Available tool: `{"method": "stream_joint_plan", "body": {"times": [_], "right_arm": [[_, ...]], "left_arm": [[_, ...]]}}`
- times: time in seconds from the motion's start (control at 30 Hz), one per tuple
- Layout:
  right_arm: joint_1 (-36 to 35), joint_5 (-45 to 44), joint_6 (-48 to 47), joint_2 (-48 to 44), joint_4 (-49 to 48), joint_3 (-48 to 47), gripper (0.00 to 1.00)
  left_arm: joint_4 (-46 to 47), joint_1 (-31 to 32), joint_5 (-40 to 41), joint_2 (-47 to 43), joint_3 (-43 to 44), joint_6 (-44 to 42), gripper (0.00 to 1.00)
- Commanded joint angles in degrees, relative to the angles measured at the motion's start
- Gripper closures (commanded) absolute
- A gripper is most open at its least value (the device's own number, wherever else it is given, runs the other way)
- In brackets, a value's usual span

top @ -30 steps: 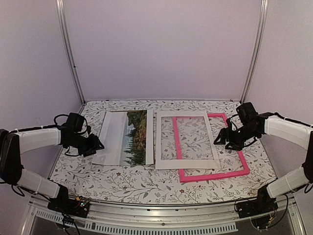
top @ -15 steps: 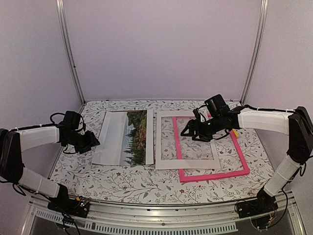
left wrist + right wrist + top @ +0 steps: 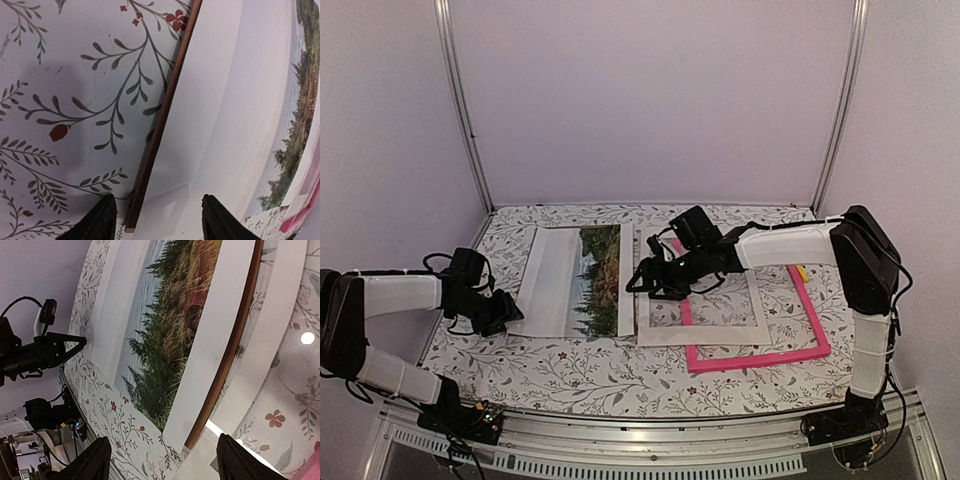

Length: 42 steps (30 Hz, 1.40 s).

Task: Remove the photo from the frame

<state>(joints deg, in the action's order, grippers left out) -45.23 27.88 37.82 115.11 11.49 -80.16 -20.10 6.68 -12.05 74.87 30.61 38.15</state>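
The photo [image 3: 555, 281], white-bordered with dark trees, lies flat at centre left on a brown backing board [image 3: 159, 125]. The pink frame [image 3: 760, 357] lies to its right, apart from it. My left gripper [image 3: 508, 311] is open, low at the photo's near left corner. Its jaws [image 3: 161, 222] straddle the board's edge and the photo's white border [image 3: 225, 125] without closing on them. My right gripper [image 3: 638, 283] hangs open above the gap between the photo and the mat, over the photo's [image 3: 170, 330] right border and the board's edge [image 3: 227, 370], holding nothing.
A white mat [image 3: 705, 333] with a see-through middle lies across the frame's left side, its left band [image 3: 272, 347] close beside the backing board. A small yellow thing [image 3: 802, 270] sits by the frame's right bar. Walls and metal posts close in the floral table [image 3: 620, 375].
My right arm has swung left from the frame's right side, across the mat, to the photo's right edge. My left gripper has slid a little nearer along the photo's left edge.
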Motion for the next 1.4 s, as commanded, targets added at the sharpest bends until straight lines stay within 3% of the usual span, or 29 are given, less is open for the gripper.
{"method": "stream_joint_plan", "body": {"times": [0.0, 0.4, 0.63, 0.93, 1.37], "right_arm": [[-1.6, 1.3, 1.1, 4.1, -1.4, -3.8, 0.24], [-2.8, -2.1, 2.6, 11.2, -1.2, -7.1, 0.25], [-3.0, 0.4, 3.2, 13.4, -2.7, -7.6, 0.25], [-3.1, 1.1, 3.6, 12.9, -3.0, -8.2, 0.28], [-3.5, -2.8, 3.7, 9.1, -1.7, -5.5, 0.28]], "left_arm": [[1.8, -0.6, -1.3, -1.0, -1.1, 0.3, 0.40], [3.3, -0.6, -1.5, -0.7, -2.3, 1.0, 0.47], [3.5, -0.6, -1.7, -0.5, -2.3, 0.9, 0.52], [3.3, -0.6, -2.3, -0.6, -2.2, 1.0, 0.61], [2.8, -0.6, -1.8, -1.0, -2.2, 0.7, 0.62]]}}
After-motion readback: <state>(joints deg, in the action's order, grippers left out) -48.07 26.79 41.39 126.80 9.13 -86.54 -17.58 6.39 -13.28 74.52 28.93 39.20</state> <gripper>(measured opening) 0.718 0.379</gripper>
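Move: The nearest stretch of the photo's right edge lies about level with the right gripper fore and aft, 2 cm to its left and some 7 cm below; the photo's middle is about 7 cm ahead and 13 cm left. The white mat's middle is about 13 cm right and 6 cm ahead, and the pink frame's some 24 cm right and 2 cm ahead. The left gripper already sits at the photo's near left corner, about 2 cm back, 1 cm left and 1 cm below. Lower the open right gripper about 6 cm, easing it some 3 cm left, until its fingers straddle the photo's right edge with the backing board's brown side close to the outer finger; then hold it there, fingers still open. Keep the left gripper in place over the left edge and draw its fingers partly together, so that the outer finger comes up to the board's side. ##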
